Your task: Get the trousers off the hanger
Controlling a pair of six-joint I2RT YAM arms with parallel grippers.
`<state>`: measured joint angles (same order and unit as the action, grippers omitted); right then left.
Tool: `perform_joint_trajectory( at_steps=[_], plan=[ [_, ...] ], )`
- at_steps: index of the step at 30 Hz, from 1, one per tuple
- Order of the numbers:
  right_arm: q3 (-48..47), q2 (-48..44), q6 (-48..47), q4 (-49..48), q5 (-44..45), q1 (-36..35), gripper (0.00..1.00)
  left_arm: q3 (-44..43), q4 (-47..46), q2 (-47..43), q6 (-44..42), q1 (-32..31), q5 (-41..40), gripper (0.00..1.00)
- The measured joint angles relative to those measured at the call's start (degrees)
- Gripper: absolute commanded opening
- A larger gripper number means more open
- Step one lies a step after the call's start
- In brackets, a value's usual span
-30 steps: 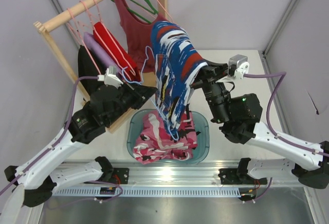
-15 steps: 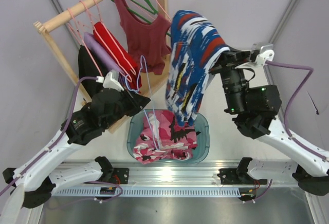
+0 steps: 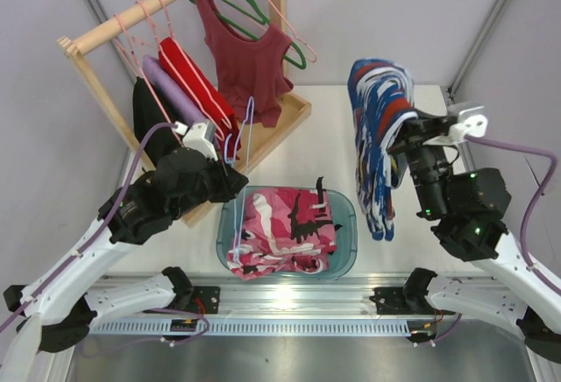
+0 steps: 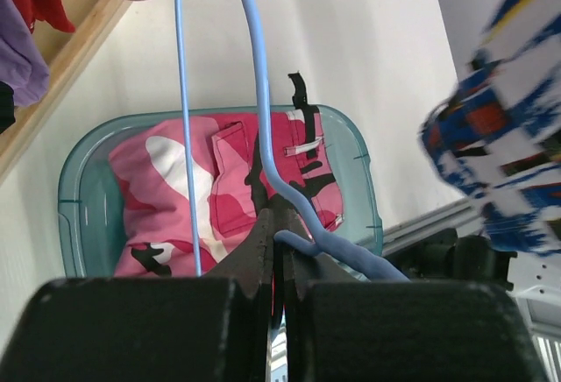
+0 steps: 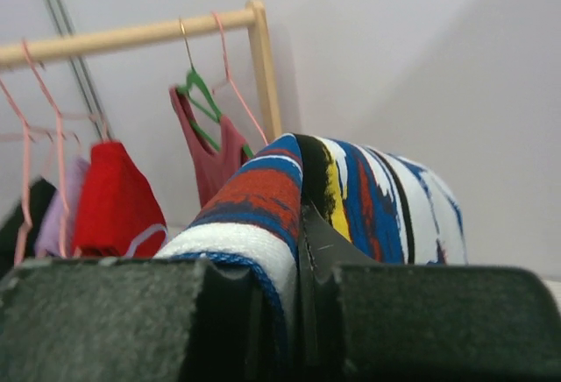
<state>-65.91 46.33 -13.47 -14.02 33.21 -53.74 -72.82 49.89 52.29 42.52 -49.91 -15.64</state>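
The royal-blue trousers (image 3: 379, 141) with white and red streaks hang in a bunched fold over the right side of the table, clear of the hanger. My right gripper (image 3: 405, 139) is shut on their upper edge; in the right wrist view the cloth (image 5: 351, 180) drapes over the gripper (image 5: 302, 246). The thin light-blue hanger (image 3: 246, 130) is bare and stands beside the rack, above the basin's left rim. My left gripper (image 3: 230, 174) is shut on it. In the left wrist view the gripper (image 4: 276, 215) clamps the hanger's wire (image 4: 259, 93).
A teal basin (image 3: 346, 211) with a pink camouflage garment (image 3: 280, 229) sits at the front middle. At the back left a wooden rack (image 3: 140, 14) carries pink hangers, a green hanger (image 3: 254, 14), a dark-red tank top (image 3: 245, 62) and other red, purple and black garments.
My right gripper swung right, pulling the trousers off the hanger and away from over the basin. The left gripper kept the hanger, which now hangs bare.
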Motion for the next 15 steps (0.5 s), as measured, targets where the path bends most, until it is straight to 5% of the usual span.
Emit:
perform_joint_trajectory(
  at_steps=[15],
  plan=[
    [13.14, -0.13, -7.48, 10.14, -0.28, -2.82, 0.00, -1.11, 1.33, -3.98, -3.15, 0.00, 0.92, 0.01]
  ],
)
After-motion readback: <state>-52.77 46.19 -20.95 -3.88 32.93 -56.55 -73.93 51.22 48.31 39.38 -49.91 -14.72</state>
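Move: The right hand already holds the blue patterned trousers high up. The teal bin, holding the pink camouflage clothes, lies about 19 cm to its left, 6 cm nearer the base and some 48 cm below. The blue hanger is about 26 cm to this hand's left, 4 cm back and 21 cm lower; the maroon top hangs 24 cm left, 20 cm farther out and 20 cm below. From the left hand, the bin is 8 cm right, 2 cm back and 27 cm down. Keeping its closed grip on the edge of the blue trousers, the right hand sinks quickly by about 13 cm and drifts some 4 cm left towards the bin, slowing at the end. Its left side rolls down roughly 25 degrees, and the upward-pointing fingers tip nearly level. The left hand keeps the empty blue hanger pinched and eases up, left and back, about 3 cm in all. ##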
